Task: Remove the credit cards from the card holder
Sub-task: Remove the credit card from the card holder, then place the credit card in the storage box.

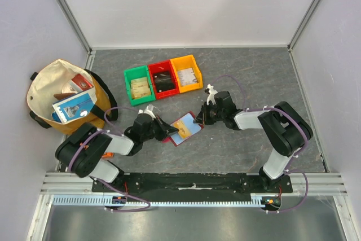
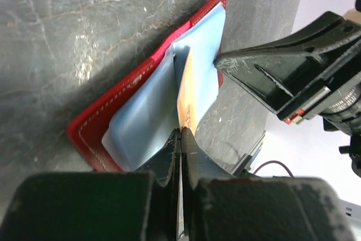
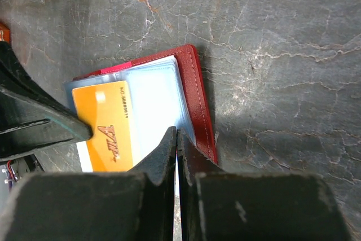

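Note:
The card holder [image 1: 189, 123] lies open on the table between my two arms, red cover [image 3: 197, 94] underneath and pale blue sleeves [image 2: 144, 125] facing up. An orange credit card [image 3: 104, 131] sticks partly out of a sleeve. My left gripper [image 2: 181, 132] is shut on that card's edge [image 2: 186, 91]; from above it [image 1: 171, 132] sits at the holder's left side. My right gripper [image 3: 177, 132] is shut on the holder's near edge, its tips on the sleeves; the top view shows it [image 1: 199, 118] at the holder's right side.
Three small bins stand in a row at the back: green [image 1: 139, 86], red [image 1: 163, 79] and yellow [image 1: 187, 73], each with cards or packets inside. A cream and tan bag [image 1: 65, 97] full of items sits at the far left, close to my left arm.

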`<state>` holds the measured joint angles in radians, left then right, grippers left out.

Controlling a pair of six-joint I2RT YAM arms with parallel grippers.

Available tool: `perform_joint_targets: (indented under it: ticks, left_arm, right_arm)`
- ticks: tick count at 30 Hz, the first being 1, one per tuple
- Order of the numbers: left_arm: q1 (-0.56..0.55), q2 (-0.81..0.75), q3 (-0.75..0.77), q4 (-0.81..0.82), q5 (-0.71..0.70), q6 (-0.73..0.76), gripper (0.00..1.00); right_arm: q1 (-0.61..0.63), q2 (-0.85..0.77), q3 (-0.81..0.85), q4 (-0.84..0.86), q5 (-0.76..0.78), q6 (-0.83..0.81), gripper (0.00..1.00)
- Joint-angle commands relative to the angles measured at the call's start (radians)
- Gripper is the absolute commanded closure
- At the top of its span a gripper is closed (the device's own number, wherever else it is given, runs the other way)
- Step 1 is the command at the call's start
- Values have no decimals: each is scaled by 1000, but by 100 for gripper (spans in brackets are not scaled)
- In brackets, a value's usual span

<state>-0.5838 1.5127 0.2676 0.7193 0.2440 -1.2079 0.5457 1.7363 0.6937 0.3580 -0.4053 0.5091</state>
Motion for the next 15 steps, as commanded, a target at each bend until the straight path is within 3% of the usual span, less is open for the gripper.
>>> perform_joint_targets:
  ticks: [1, 7, 15]
  left_arm:
    - [1, -132, -41, -119, -31, 5, 98]
    - [-1, -370, -39, -312, -115, 70, 98]
    - [2, -655, -13, -406, -227, 103, 98]
  right_arm:
    - [-6, 25, -31, -100, 34, -14, 95]
    - [-6, -59, -7, -134, 31, 2, 88]
    - [-7, -276, -11, -84, 22, 107, 67]
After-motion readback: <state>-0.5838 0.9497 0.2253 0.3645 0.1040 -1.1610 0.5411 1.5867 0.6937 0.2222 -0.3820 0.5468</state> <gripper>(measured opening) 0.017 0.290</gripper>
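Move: The yellow credit card is already pinched in my left fingertips, its middle about 2 cm to their right, 1 cm ahead and slightly below. The open card holder's middle is roughly 3 cm right, 1 cm ahead and 2 cm below my left hand. The green box lies some 16 cm left and 20 cm ahead. From my right hand, the holder's middle is about 6 cm left and 3 cm back, the card 7 cm left and 4 cm back. Keeping the credit card pinched, I draw my left hand back and left a centimetre or so, then lift it quicker and quicker, about 7.5 cm up and 3 cm left overall, up and away from the holder, fingers tipping up some 10 degrees. My nearly shut right hand stays at the sleeve's edge at first, then opens about a quarter and comes free, rising roughly 3.5 cm. ##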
